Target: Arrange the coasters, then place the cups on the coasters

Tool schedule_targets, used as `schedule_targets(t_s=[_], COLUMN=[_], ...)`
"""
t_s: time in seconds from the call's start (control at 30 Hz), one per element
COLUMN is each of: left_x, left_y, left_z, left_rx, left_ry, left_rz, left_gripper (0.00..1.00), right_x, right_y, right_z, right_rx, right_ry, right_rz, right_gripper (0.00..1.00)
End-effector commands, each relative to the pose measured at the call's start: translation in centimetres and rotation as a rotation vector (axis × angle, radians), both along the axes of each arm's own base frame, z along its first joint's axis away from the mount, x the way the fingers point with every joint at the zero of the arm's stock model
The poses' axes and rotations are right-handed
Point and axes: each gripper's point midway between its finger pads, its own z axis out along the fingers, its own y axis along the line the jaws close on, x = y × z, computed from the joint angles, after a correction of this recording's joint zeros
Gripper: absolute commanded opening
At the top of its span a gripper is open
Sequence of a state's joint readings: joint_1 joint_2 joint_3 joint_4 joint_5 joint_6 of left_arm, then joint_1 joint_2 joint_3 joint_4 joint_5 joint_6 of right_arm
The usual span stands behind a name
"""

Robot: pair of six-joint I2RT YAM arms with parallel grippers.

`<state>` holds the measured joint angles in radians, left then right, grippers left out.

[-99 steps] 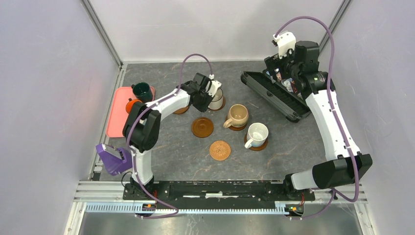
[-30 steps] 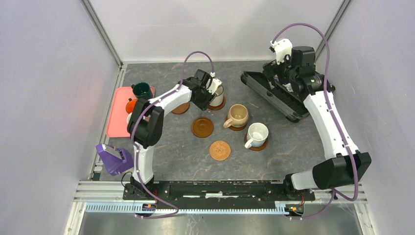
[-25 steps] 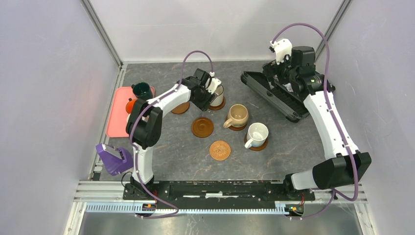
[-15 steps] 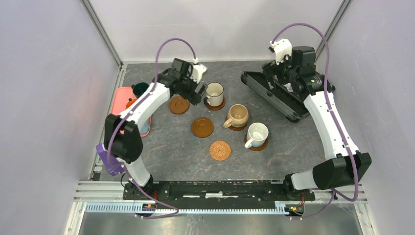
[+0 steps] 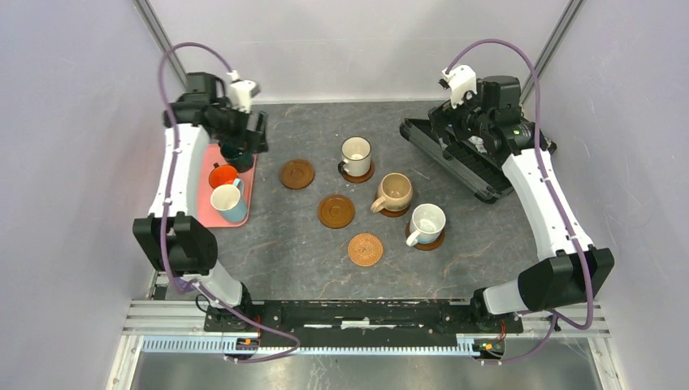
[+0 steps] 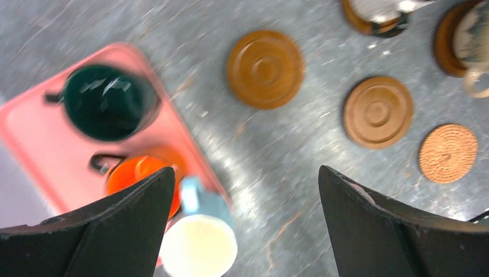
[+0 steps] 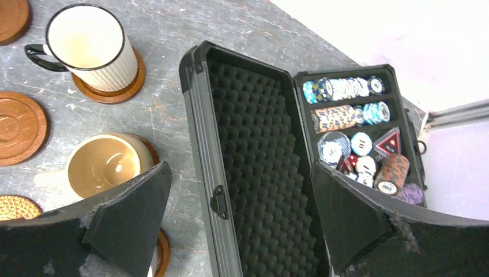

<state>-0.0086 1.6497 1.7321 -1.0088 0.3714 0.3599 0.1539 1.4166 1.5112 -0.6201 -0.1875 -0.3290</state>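
Three cups stand on coasters: the cream striped cup [image 5: 355,153], the beige cup [image 5: 396,190] and the white cup [image 5: 427,221]. Two brown coasters [image 5: 297,173] [image 5: 335,210] and the woven coaster [image 5: 366,249] lie bare. The dark green cup [image 6: 106,101], orange cup [image 6: 138,173] and light blue cup [image 6: 199,245] stand on the pink tray [image 5: 193,191]. My left gripper [image 5: 248,138] hangs open and empty above the tray's far end, by the green cup. My right gripper [image 7: 242,167] is open and empty over the open black case [image 7: 254,161].
The black case [image 5: 455,158] lies at the back right with poker chips [image 7: 352,109] in its far half. A purple object [image 5: 188,262] sits at the near left by the table edge. Pale walls close in the left, back and right sides.
My left gripper opened, let go of the cream striped cup on its coaster, and swung left to above the pink tray. The right arm has barely moved.
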Motion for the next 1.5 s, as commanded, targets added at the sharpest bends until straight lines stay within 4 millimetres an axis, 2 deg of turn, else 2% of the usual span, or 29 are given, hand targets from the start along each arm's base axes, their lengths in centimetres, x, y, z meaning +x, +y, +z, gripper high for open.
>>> schedule_targets(t_s=[0.0, 0.07, 0.2, 0.33, 0.4, 0.43, 0.57, 0.7, 0.9, 1.0, 1.13, 1.33, 1.47], left_x=[-3.1, -2.9, -1.1, 2.5, 4.9, 5.9, 9.5, 12.5, 15.7, 16.7, 16.9, 15.4, 14.4], left_y=[6.2, 9.2, 14.5, 19.1, 21.5, 22.0, 22.1, 22.3, 22.5, 22.4, 21.8, 21.3, 21.2], left_z=[2.7, 2.8, 1.7, 0.0, -0.8, -0.9, -2.5, -4.1, -6.9, -7.8, -9.0, -11.9, -12.6], left_rx=[0.065, 0.111, 0.232, 0.315, 0.366, 0.362, 0.233, 0.183, 0.213, 0.221, 0.200, 0.221, 0.244], left_ry=[-0.003, -0.012, -0.018, -0.047, -0.064, -0.077, -0.092, -0.089, -0.086, -0.087, -0.066, 0.033, 0.069], left_rz=[0.024, 0.050, 0.052, 0.077, 0.178, 0.209, 0.342, 0.446, 0.477, 0.456, 0.414, 0.344, 0.302], left_gripper=[1.00, 1.00, 0.98, 0.94, 0.92, 0.90, 0.84, 0.82, 0.83, 0.83, 0.84, 0.80, 0.74], right_x=[0.8, 0.7, 0.5, 0.8, 0.8, 0.8, 0.7, 0.7, 0.8, 0.9, 1.2, 1.5, 1.5], right_y=[1.8, 2.3, 3.4, 3.6, 3.5, 3.5, 3.2, 3.0, 2.8, 2.7, 2.4, 2.3, 2.3], right_z=[0.8, 0.7, 0.4, 0.5, 0.7, 0.6, 0.5, 0.4, 0.0, -0.1, -0.3, -0.6, -0.7], right_rx=[0.054, 0.068, 0.094, 0.107, 0.108, 0.109, 0.102, 0.100, 0.115, 0.116, 0.114, 0.106, 0.107], right_ry=[-0.041, -0.041, -0.035, -0.031, -0.031, -0.030, -0.022, -0.014, 0.002, 0.005, 0.011, 0.015, 0.015], right_rz=[0.089, 0.117, 0.175, 0.181, 0.173, 0.169, 0.150, 0.135, 0.105, 0.093, 0.073, 0.061, 0.061], right_gripper=[0.98, 0.98, 0.98, 0.98, 0.98, 0.98, 0.98, 0.98, 0.98, 0.98, 0.98, 0.98, 0.98])
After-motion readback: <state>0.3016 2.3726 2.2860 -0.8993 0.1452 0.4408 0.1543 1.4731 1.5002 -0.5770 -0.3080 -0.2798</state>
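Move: The dark green cup on the pink tray is about 5 cm ahead of my empty left hand, 10 cm to its left and 19 cm below; its handle points out and left. The orange cup sits roughly 6 cm nearer me than the green cup and 3 cm farther left, the blue cup some 13 cm straight back from it. A bare brown coaster lies 7 cm to the hand's right, level with it. From my right hand, the green cup is about 5 cm ahead, 54 cm left and 25 cm below. My left hand sweeps left over the tray, then curves forward and down past the green cup to its handle side, ending about 21 cm left, 15 cm forward and 13 cm lower, still free above the tray's far-left part. It turns some 20 degrees counter-clockwise, its left side tilting up, while the wide-open fingers narrow by about a quarter. My right hand only shifts slightly left and down. ##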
